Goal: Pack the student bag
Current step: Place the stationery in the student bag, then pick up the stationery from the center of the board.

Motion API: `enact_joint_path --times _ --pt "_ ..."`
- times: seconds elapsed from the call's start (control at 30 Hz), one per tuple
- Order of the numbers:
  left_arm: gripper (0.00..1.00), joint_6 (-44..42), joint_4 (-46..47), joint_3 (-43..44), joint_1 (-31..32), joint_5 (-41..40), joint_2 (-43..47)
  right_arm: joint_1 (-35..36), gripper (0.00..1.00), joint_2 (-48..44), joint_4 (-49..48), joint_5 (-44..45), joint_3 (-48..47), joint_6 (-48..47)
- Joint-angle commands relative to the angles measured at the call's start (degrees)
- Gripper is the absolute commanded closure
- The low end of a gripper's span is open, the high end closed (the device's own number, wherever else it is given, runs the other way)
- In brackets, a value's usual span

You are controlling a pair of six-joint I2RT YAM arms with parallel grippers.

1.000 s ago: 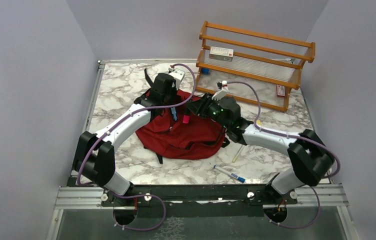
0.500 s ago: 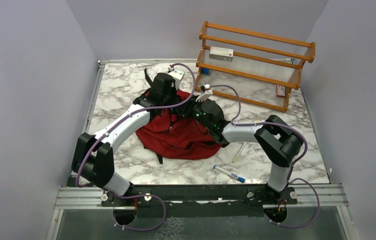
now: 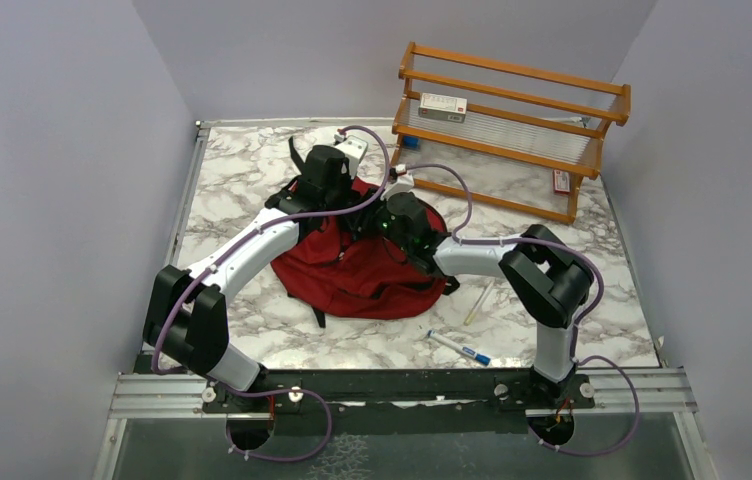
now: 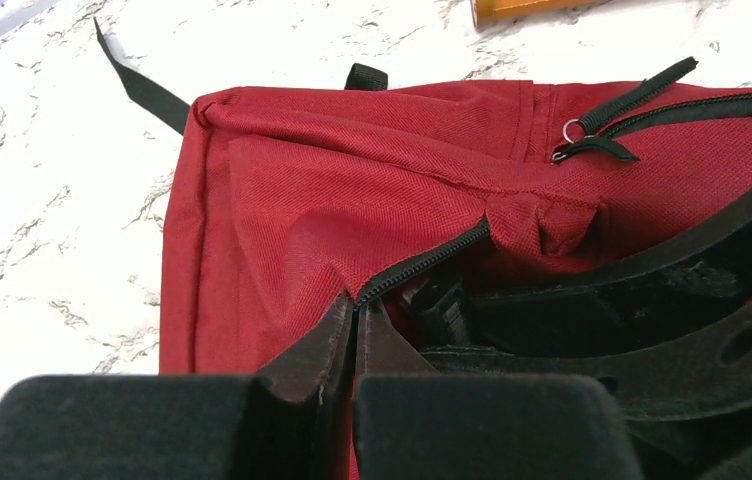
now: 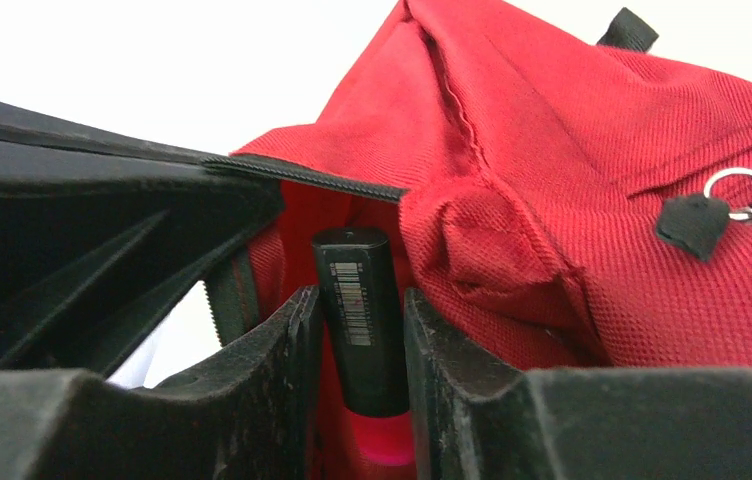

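Note:
The student bag (image 3: 352, 272), dark red with black zippers, lies in the middle of the marble table. My left gripper (image 3: 340, 215) is shut on the zipper edge of the bag's mouth (image 4: 357, 305) and holds that edge up. My right gripper (image 3: 379, 217) is at the same opening, tip to tip with the left one. Between its fingers (image 5: 360, 300) stands a black marker (image 5: 357, 320) with a barcode label and a pink end, pointing into the red interior of the bag (image 5: 572, 180). In the left wrist view the right gripper's black fingers (image 4: 652, 290) fill the lower right.
A wooden rack (image 3: 512, 130) stands at the back right with a white box (image 3: 442, 107) on its shelf. A blue-capped pen (image 3: 460, 350) and a yellow pencil (image 3: 477, 300) lie on the table to the right of the bag. A black strap (image 3: 297, 152) trails behind the bag.
My right arm has folded at the elbow and carried its gripper left to the bag's mouth with the marker. The left gripper has stayed where it was.

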State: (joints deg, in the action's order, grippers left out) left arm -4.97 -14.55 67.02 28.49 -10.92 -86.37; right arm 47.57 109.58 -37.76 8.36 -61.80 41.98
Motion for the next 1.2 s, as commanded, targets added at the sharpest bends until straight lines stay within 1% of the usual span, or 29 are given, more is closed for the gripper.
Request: enact_joint_path --times 0.0,0.07,0.23,0.33,0.4,0.47,0.57,0.6,0.73,0.8,0.87,0.97,1.1,1.17 --pt "1.0 -0.22 1.29 -0.14 -1.02 -0.33 2.08 0.43 0.58 -1.05 5.84 -0.09 -0.95 -0.13" --pt "1.0 -0.17 1.29 -0.21 -1.13 -0.23 2.08 0.46 0.55 -2.2 6.67 -0.35 -0.43 -0.52" --pt "1.0 -0.1 1.29 -0.14 -1.35 0.0 1.82 0.43 0.5 -6.97 10.07 -0.33 1.21 -1.88" --pt "1.0 -0.04 1.29 -0.14 -1.51 0.19 1.73 0.43 0.5 -10.89 14.82 -0.15 1.57 -3.57" --pt "1.0 -0.16 1.32 -0.18 -1.55 0.03 1.73 0.44 0.5 -14.65 17.96 1.01 3.66 -4.19" --pt "1.0 -0.13 1.34 -0.22 -1.57 -0.11 1.73 0.42 0.51 -19.31 21.97 3.88 6.24 -4.76" --pt "1.0 -0.22 1.29 -0.19 -1.59 -0.33 1.49 0.42 0.51 -26.34 33.34 10.76 7.59 -6.39" --pt "1.0 -0.28 1.21 -0.1 -1.6 -0.29 1.39 0.35 0.51 -28.53 37.23 14.72 7.91 -6.97" --pt "1.0 -0.15 1.21 -0.06 -1.6 -0.07 1.4 -0.67 0.45 -37.58 51.2 25.81 9.41 -8.21" --pt "1.0 -0.15 1.1 0.03 -1.64 -0.07 1.38 -3.26 0.42 -41.27 56.98 28.26 9.52 -8.06" --pt "1.0 -0.18 1.01 0.04 -1.6 -0.11 1.38 -7.78 0.39 -43.87 62.26 28.33 9.19 -7.84" --pt "1.0 -0.39 1.05 -0.12 -1.6 -0.79 1.31 -16.62 0.32 -45.38 67.99 23.87 7.51 -10.12" --pt "1.0 -0.39 0.92 -0.04 -1.6 -0.8 1.49 -27.6 0.22 -40.85 73.79 16.08 3.06 -15.17" --pt "1.0 -0.22 1.01 -0.05 -1.6 -0.71 1.48 -32.62 0.17 -36.66 75.2 9.66 1.78 -18.37"
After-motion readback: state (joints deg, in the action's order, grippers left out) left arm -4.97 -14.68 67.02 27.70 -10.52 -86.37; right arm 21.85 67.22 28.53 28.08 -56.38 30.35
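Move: At the mouth of the student bag the right hand still has the black-and-pink marker between its fingers; the opening lies roughly 1 cm ahead and 3 cm below them. On the table, about 39 cm to its right, 3 cm nearer the base and 13 cm lower, is the yellow-pink highlighter; the thin pen lies about 28 cm right, 13 cm back and 13 cm lower. From the left hand, the opening is about 4 cm right, 1 cm back and 4 cm below. Dipping about 1.5 cm into the bag, the right hand opens its fingers and lets go of the marker, then backs out and up and sweeps some 35 cm right towards the highlighter, sinking slightly at the end. On the way its fingers spread nearly wide and the hand turns about 40 degrees clockwise, left side rolling down and fingers tipping down. The left gripper keeps the zip edge pinched. ##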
